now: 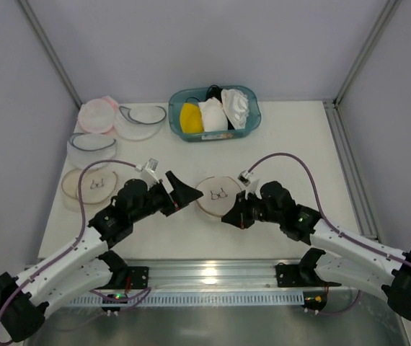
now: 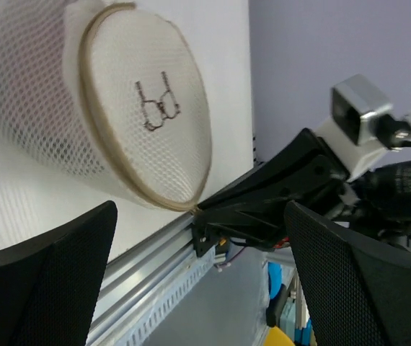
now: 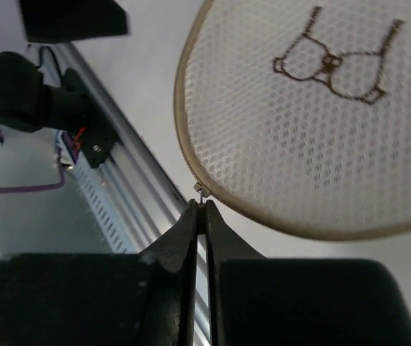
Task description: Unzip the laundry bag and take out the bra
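Observation:
The laundry bag [image 1: 216, 194], a white mesh drum with a tan rim and a small bra drawing, lies at the table's middle. My right gripper [image 1: 227, 218] is at the bag's near rim, shut on the small metal zipper pull [image 3: 202, 191]; its tips [image 3: 205, 209] pinch it just below the tan rim [image 3: 191, 155]. My left gripper [image 1: 184, 192] hangs open just left of the bag, touching nothing. In the left wrist view the bag [image 2: 119, 108] lies beyond the wide-apart fingers [image 2: 43, 281]. The bra is hidden; only a faint pink tint shows through the mesh wall [image 2: 25, 72].
A teal basket [image 1: 252, 122] at the back holds yellow and white bras. At the left lie a pink mesh round [image 1: 96, 114], two white rounds with dark rims [image 1: 142, 119] [image 1: 92, 148] and another tan-rimmed round [image 1: 89, 185]. A metal rail [image 1: 213, 274] runs along the near edge.

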Controlling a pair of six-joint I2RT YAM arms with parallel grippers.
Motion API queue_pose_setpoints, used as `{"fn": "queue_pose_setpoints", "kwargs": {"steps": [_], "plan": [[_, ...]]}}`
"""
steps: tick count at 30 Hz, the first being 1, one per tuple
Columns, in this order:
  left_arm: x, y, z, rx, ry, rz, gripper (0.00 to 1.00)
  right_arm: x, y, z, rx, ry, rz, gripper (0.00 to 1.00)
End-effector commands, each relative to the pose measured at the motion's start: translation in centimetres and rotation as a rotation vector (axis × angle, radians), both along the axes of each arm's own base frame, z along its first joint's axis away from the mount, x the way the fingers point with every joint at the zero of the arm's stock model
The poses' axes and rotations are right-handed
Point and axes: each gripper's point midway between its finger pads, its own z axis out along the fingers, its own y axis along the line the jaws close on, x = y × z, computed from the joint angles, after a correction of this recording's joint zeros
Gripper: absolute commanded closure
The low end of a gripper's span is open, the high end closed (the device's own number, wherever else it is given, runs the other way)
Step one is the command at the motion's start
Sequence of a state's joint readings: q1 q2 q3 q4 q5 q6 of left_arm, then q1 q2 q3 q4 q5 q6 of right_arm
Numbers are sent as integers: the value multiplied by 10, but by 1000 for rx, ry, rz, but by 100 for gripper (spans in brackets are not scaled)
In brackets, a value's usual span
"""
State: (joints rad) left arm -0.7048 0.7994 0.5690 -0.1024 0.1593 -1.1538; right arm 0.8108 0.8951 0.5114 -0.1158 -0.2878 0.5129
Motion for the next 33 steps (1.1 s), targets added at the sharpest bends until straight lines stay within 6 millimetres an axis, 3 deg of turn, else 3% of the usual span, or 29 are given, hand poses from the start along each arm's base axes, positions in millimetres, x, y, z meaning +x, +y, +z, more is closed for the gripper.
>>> {"fn": "queue_pose_setpoints", "kwargs": {"steps": [1, 7, 11, 14, 15, 17, 18, 20, 23, 26, 33], "plan": [[-12, -6, -36, 22, 137, -1, 0, -23, 41, 47, 237, -55, 240, 96], [-11, -34, -40, 17, 166, -83, 1, -19, 52, 45, 227, -49, 256, 96], [-5, -41, -42, 23, 165, -81, 4, -19, 54, 44, 220, -51, 258, 96], [0, -51, -42, -8, 155, -96, 27, -19, 54, 40, 206, -47, 252, 96], [2, -55, -40, -17, 147, -104, 45, -19, 53, 38, 198, -42, 249, 96], [4, -57, -45, -5, 157, -103, 67, -18, 51, 36, 186, -45, 240, 96], [5, -58, -51, 8, 166, -102, 84, -19, 49, 36, 179, -43, 238, 96], [10, -55, -57, 31, 167, -74, 100, -20, 46, 32, 160, -36, 231, 96], [17, -49, -63, 73, 157, -33, 100, -23, 43, 31, 135, -39, 238, 96], [23, -43, -68, 104, 154, -13, 100, -34, 28, -4, -40, 54, 239, 96], [38, -30, -69, 112, 148, 17, 100, -49, 0, -59, -249, 189, 178, 96]]}}
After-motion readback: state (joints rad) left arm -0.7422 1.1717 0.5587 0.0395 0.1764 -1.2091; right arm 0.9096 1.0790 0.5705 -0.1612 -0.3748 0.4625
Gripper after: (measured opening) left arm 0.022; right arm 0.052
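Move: The laundry bag's middle is about 9 cm to the right of my open left hand, some 4 cm ahead and 10 cm below it, with the left edge of its zipped rim closest to me. From my right hand, which already pinches the small tab on the rim, the bag's middle is about 6 cm ahead, 3 cm left and 3 cm lower. From the left hand, a flat mesh bag lies roughly 36 cm left and 13 cm ahead; the teal basket is about 40 cm ahead and 8 cm right. Both are some 18 cm lower. I drop my wide-open left hand about 8 cm and bring it some 4 cm to the right, tipping the fingers down, then shut them on the left part of the zipped rim. My right hand keeps its pinch on the tab, first feeding the rim some 4 cm left towards them, then sinking about 4 cm while easing back and slightly right. ##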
